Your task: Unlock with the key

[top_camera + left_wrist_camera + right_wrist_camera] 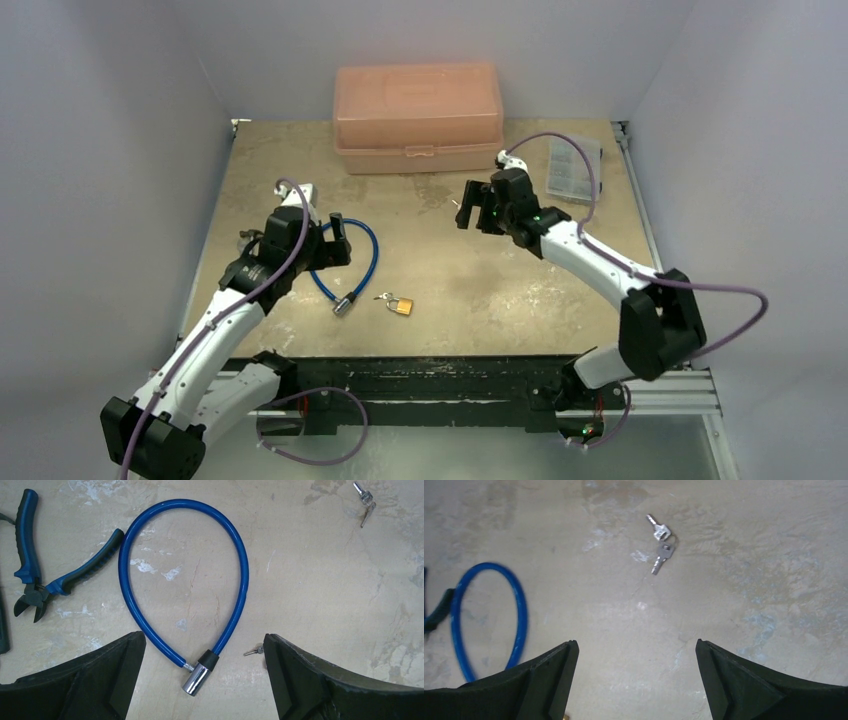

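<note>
The key [662,542], a tiny silver pair on a small ring, lies flat on the table ahead of my right gripper [636,642], which is open and empty above it. The same key [366,502] shows at the top right of the left wrist view. A little brass padlock [401,306] lies near the table's front. Beside it a small silver key-like piece [254,651] pokes out from behind my left gripper's right finger. My left gripper [204,636] hangs open over the blue cable lock [235,545], straddling its silver metal end [196,680] without touching it.
An orange plastic box [418,118] stands at the back of the table, with a clear compartment case [575,165] to its right. Blue-handled cutting pliers [30,575] lie left of the cable loop. White walls close in the table [480,290] on three sides.
</note>
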`<state>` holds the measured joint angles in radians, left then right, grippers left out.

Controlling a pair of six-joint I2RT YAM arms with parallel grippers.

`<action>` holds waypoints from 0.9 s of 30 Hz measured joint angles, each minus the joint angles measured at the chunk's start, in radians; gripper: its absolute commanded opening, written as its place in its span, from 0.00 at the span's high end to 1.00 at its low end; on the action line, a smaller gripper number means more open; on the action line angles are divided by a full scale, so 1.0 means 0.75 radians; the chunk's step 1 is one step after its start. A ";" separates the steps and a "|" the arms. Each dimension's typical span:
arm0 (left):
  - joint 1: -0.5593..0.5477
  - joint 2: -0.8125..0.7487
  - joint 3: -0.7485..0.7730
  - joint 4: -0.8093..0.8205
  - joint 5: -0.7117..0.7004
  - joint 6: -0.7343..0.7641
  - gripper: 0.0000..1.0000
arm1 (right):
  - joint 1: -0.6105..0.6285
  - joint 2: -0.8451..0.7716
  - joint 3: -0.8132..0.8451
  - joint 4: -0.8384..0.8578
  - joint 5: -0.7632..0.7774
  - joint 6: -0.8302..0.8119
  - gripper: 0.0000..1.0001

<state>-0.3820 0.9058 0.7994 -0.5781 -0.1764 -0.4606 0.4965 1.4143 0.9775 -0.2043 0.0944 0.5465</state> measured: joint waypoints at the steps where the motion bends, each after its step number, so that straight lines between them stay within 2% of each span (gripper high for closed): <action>1: 0.000 -0.005 0.000 0.000 0.006 0.000 0.06 | 0.007 0.040 0.037 -0.027 0.024 0.001 0.02; 6: 0.000 -0.039 0.000 0.001 0.024 0.001 0.07 | 0.071 0.232 0.257 -0.180 0.158 -0.005 0.04; 8: 0.000 -0.056 0.000 0.001 0.028 0.001 0.07 | 0.090 0.286 0.330 -0.220 0.188 -0.009 0.09; 15: 0.000 -0.101 0.000 0.001 0.039 0.001 0.07 | 0.098 0.490 0.563 -0.332 0.245 -0.025 0.15; 21: 0.000 -0.140 0.000 0.001 0.041 0.001 0.07 | 0.097 0.657 0.669 -0.386 0.277 -0.044 0.25; 27: 0.000 -0.146 0.000 0.001 0.041 0.001 0.07 | 0.097 0.820 0.775 -0.405 0.299 -0.076 0.30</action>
<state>-0.3820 0.7963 0.7994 -0.5777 -0.1455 -0.4603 0.5694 2.0293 1.5585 -0.5083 0.3183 0.4892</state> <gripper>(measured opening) 0.932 0.719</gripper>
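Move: The ringed pair of keys lies on the board about 10 cm ahead of the right hand, 4 cm to its left and 14 cm below. Behind and left of those keys are the padlock, some 21 cm back and 12 cm left of them, and the blue cable lock, 12 cm back and 23 cm left of them. The toolbox's middle is about 16 cm beyond the keys and 8 cm left of them. From the left hand the keys are roughly 19 cm ahead, 25 cm right and 16 cm below. The ringed keys are closed in on by the right hand, which first goes forward and a little left nearly level, then sinks steeply towards them, ending about 8 cm farther out and 8 cm lower. On the way it rolls its left side down some 20 degrees and tips more downward, its wide-open fingers narrowing by about a quarter. The left hand rises about 3 cm, still open. ##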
